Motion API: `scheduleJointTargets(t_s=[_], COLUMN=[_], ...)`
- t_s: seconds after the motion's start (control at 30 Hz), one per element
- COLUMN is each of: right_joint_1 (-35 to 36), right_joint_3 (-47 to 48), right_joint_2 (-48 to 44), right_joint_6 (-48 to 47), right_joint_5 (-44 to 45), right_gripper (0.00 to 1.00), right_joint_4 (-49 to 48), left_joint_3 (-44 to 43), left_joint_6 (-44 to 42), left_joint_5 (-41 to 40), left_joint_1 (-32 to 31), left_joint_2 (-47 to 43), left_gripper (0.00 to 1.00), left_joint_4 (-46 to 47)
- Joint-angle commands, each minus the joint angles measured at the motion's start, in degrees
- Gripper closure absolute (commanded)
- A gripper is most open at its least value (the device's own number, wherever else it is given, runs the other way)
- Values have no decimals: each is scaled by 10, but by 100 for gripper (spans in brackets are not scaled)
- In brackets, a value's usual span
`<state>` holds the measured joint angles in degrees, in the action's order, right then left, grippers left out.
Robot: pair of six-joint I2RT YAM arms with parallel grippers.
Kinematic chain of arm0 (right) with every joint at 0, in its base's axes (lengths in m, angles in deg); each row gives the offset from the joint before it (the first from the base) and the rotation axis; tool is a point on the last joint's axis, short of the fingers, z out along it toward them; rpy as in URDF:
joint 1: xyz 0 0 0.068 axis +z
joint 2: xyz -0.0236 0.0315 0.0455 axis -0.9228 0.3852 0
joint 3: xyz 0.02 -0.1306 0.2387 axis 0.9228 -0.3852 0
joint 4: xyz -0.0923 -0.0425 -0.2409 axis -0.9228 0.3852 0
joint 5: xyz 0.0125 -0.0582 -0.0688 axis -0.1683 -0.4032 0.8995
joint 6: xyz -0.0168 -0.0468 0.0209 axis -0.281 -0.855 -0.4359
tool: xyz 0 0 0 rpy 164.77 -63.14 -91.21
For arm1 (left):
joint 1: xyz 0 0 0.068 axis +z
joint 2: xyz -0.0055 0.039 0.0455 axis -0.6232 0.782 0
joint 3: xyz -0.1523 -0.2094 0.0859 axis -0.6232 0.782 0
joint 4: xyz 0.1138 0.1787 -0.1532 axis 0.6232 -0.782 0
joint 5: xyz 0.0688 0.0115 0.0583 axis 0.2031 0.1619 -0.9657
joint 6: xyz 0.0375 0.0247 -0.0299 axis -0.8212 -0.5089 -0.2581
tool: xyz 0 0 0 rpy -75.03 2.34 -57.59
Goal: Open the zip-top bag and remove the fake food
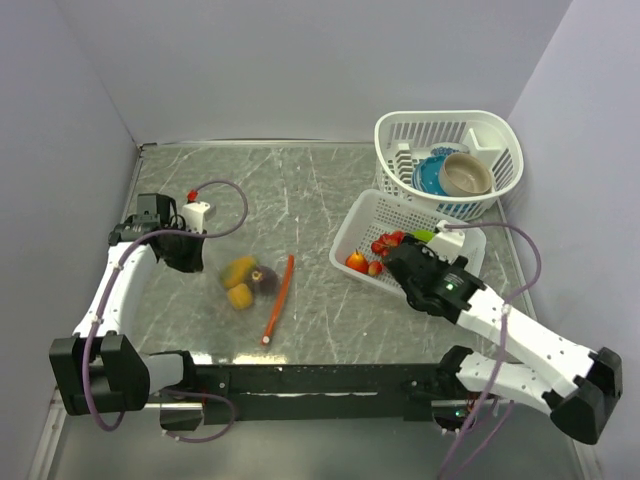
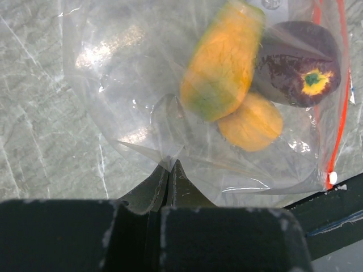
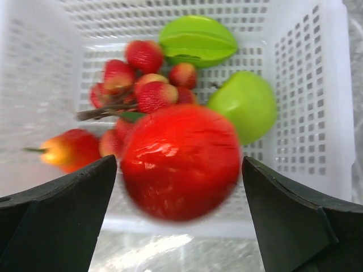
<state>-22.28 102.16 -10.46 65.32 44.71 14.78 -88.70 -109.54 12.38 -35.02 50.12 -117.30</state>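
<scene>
The zip-top bag [image 1: 240, 285] lies left of centre on the table, its orange-red zip strip [image 1: 278, 300] on its right side. My left gripper [image 1: 192, 258] is shut on the bag's clear plastic [image 2: 170, 161] at the edge opposite the strip [image 2: 340, 96]. Inside are a yellow-green piece [image 2: 224, 62], an orange piece [image 2: 249, 122] and a dark purple fruit [image 2: 298, 65]. My right gripper [image 1: 400, 256] is open over the white slotted tray [image 1: 365, 212]. A blurred red fruit [image 3: 181, 161] sits between its fingers [image 3: 68, 204], with a gap on the right side.
The tray [image 3: 317, 85] holds a green star fruit [image 3: 198, 39], a green apple [image 3: 247, 105], a red berry cluster [image 3: 144, 79] and a red-yellow fruit [image 3: 71, 148]. A round white basket [image 1: 395, 135] with blue and beige bowls stands back right.
</scene>
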Motion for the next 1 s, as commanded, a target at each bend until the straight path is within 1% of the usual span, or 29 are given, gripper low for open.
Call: scheduleJointTargets(t_s=[0.0, 0.07, 0.17, 0.2, 0.23, 0.27, 0.3, 0.37, 0.4, 0.47, 0.53, 0.57, 0.6, 0.63, 0.67, 0.7, 0.77, 0.87, 0.97], right_joint_1=[-11, -11, -10, -8, 19, 41, 68, 141, 157, 189, 215, 229, 247, 255, 260, 264, 264, 265, 263], right_joint_3=[13, 35, 58, 68, 70, 69, 53, 36, 29, 22, 8, 4, 2, 4, 8, 18, 30, 48, 65], right_joint_2=[48, 60, 53, 48, 42, 27, 20, 14, 21, 62, 94, 127, 146, 166, 206, 224, 267, 304, 333], right_joint_6=[-38, -52, -97, -129, -148, -199, -225, -272, -277, -278, -285, -295, -299, -305, -311, -317, -335, -357, -371], right_joint_5=[6, 6, 2, -1, -5, -11, -25, -43, -69, -83, -85, -85, -87, -83, -81, -86, -101, -114, -118], right_gripper=[0, 0, 0, 0, 0, 0, 0, 0, 0, 0, 0, 0, 0, 0, 0, 0, 0, 0, 0], right_joint_4=[-28, -31, -49, -53, -74, -91, -148, -202, -233, -254, -304, -322, -353, -363, -372, -392, -408, -447, -471], left_joint_3=[-25, -38, -39, -36, -31, -16, -8, 16, 24, 40, 46, 50, 51, 53, 58, 58, 63, 74, 78], left_joint_6=[2, 2, 0, -1, -3, -4, -4, -4, -3, -3, -3, -4, -4, -6, -8, -10, -11, -12, -8], left_joint_5=[-10, -12, -20, -29, -34, -38, -47, -58, -67, -93, -126, -140, -151, -164, -187, -187, -230, -265, -268], left_joint_1=[-5, -6, -12, -12, -12, -12, -12, -12, -16, -21, -30, -31, -47, -53, -59, -70, -83, -110, -125], left_joint_2=[-5, -8, -12, -10, -9, -5, -2, 16, 26, 60, 87, 112, 124, 136, 157, 168, 196, 224, 234], left_gripper=[99, 99, 99, 99, 99, 99, 99, 99, 99, 99, 99, 99, 99, 99, 99, 99, 99, 99, 99], left_joint_4=[6, -1, -2, 4, 8, 16, 33, 58, 86, 110, 147, 159, 170, 193, 204, 212, 237, 265, 269])
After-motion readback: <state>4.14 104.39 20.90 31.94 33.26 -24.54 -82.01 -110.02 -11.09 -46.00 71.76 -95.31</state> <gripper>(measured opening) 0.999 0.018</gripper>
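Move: The open right hand hangs over the near part of the basket, the red tomato some 5 cm below it. The eggplant in the bag lies about 33 cm to its left, roughly level and 13 cm down, the orange zip strip 4 cm to the eggplant's right. From the left hand, pinching the bag, the eggplant is some 13 cm right, 2 cm back and 11 cm down; the papaya is 7 cm right, 1 cm ahead. Right hand swings about 23 cm left towards the eggplant, turning counter-clockwise and sinking; left lowers the pinched bag 11 cm. ##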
